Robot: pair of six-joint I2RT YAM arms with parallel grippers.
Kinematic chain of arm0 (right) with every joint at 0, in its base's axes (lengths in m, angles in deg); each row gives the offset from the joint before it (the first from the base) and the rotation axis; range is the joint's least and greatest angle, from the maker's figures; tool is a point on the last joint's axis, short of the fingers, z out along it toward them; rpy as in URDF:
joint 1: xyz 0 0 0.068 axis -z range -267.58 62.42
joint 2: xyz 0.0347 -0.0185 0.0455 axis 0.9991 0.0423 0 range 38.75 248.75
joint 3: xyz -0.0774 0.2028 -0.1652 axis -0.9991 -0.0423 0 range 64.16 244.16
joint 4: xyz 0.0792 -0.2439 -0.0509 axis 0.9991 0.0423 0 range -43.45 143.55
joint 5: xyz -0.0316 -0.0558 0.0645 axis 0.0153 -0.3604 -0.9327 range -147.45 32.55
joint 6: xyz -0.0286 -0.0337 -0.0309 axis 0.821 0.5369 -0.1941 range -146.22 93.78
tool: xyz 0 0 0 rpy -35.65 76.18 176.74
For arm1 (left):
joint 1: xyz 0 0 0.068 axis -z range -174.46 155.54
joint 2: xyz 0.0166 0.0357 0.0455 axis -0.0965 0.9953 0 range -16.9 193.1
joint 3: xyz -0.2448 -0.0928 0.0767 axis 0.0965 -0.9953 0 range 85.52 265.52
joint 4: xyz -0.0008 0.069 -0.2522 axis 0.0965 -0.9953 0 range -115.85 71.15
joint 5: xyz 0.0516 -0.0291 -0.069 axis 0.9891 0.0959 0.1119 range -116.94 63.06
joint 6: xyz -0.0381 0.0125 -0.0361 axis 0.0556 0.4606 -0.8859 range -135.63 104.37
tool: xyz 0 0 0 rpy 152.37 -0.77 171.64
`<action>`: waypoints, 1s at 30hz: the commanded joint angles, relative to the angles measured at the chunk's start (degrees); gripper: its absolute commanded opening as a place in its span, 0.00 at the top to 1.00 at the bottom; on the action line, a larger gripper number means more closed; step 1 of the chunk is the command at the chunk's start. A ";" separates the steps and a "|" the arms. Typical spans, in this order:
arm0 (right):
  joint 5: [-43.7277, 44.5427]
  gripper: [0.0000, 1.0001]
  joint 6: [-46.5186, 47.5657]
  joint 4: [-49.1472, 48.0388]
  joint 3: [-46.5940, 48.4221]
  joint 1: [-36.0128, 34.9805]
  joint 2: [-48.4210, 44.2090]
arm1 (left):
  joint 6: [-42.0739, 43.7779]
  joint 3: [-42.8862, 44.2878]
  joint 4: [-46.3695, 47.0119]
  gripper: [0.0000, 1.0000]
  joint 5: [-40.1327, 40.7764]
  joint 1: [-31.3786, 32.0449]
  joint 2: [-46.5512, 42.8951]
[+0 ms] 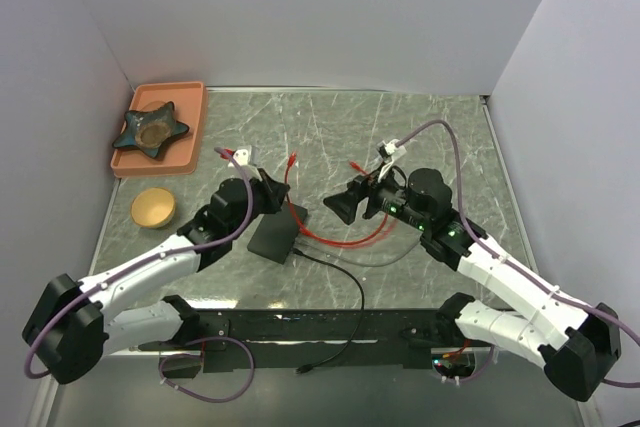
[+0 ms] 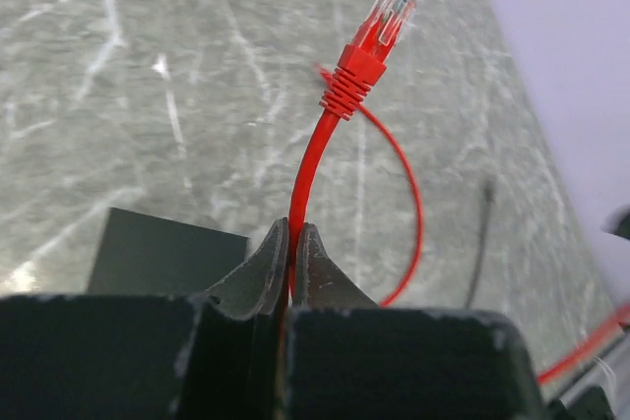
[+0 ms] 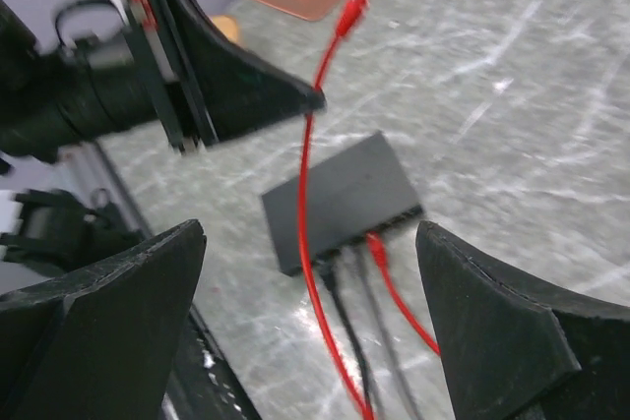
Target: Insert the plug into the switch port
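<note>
My left gripper is shut on a red cable a short way behind its plug. The clear-tipped red plug sticks up past the fingertips and hangs above the table; it also shows in the top view. The flat black switch box lies just below that gripper. Its port side faces right, with a red plug and dark cables seated in it. My right gripper is open and empty, right of the box and pointing at it.
An orange tray at the back left holds a dark star-shaped dish. A round yellow bowl lies left of my left arm. Loops of red cable and a black cable lie between the arms.
</note>
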 commanded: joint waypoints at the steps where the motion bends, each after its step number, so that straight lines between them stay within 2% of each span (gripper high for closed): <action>1: -7.46 0.06 -6.78 -11.17 -2.46 1.19 0.96 | -0.82 -0.44 6.87 0.99 2.26 3.66 -4.46; 8: -12.83 0.12 -14.78 -22.77 -4.13 1.28 7.65 | 1.02 2.11 4.15 0.99 3.59 9.11 -3.77; 11: -12.31 0.15 -17.16 -27.69 -5.27 1.19 9.06 | 1.55 2.72 4.50 0.99 2.27 10.08 -3.15; 14: -12.39 0.26 -18.13 -29.64 -4.58 1.19 11.08 | 1.38 3.16 5.11 0.99 2.09 11.13 -3.41; 16: -13.27 0.32 -19.18 -31.64 -4.40 1.28 12.66 | 1.20 2.47 6.42 0.99 1.84 11.75 -3.85; 18: -12.92 0.34 -19.45 -32.36 -4.40 1.19 13.62 | 1.37 2.20 7.75 0.99 1.66 12.45 -4.03; 19: -12.83 0.39 -19.97 -33.15 -4.40 1.28 13.80 | 1.64 2.54 7.66 0.99 1.66 12.54 -4.03; 24: -11.16 0.43 -20.42 -35.17 -4.93 1.28 15.03 | 2.25 2.90 7.56 0.99 1.31 13.69 -4.20; 26: -9.93 0.51 -21.03 -36.13 -5.19 1.28 15.39 | 2.52 2.81 7.92 0.99 0.87 13.86 -4.38; 27: -10.02 0.60 -21.20 -36.58 -5.19 1.63 15.91 | 2.69 2.81 8.27 0.99 0.52 13.86 -4.38; 30: -9.76 0.66 -21.99 -37.19 -4.93 1.98 16.88 | 3.04 3.25 7.84 0.99 -0.10 14.48 -4.73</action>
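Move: The left hand already pinches the red cable; its plug sticks out about 4 cm ahead, 1 cm right and 3 cm above. From the open right hand that plug is some 13 cm left, 8 cm ahead and 3 cm lower. The black switch lies about 17 cm left and 3 cm ahead of the right hand, 24 cm down; another red plug sits at the switch's near-right side, 11 cm left, 3 cm ahead and equally low. Left hand carries the plug right, back and up; right hand reaches 5 cm left towards it, half closing. ##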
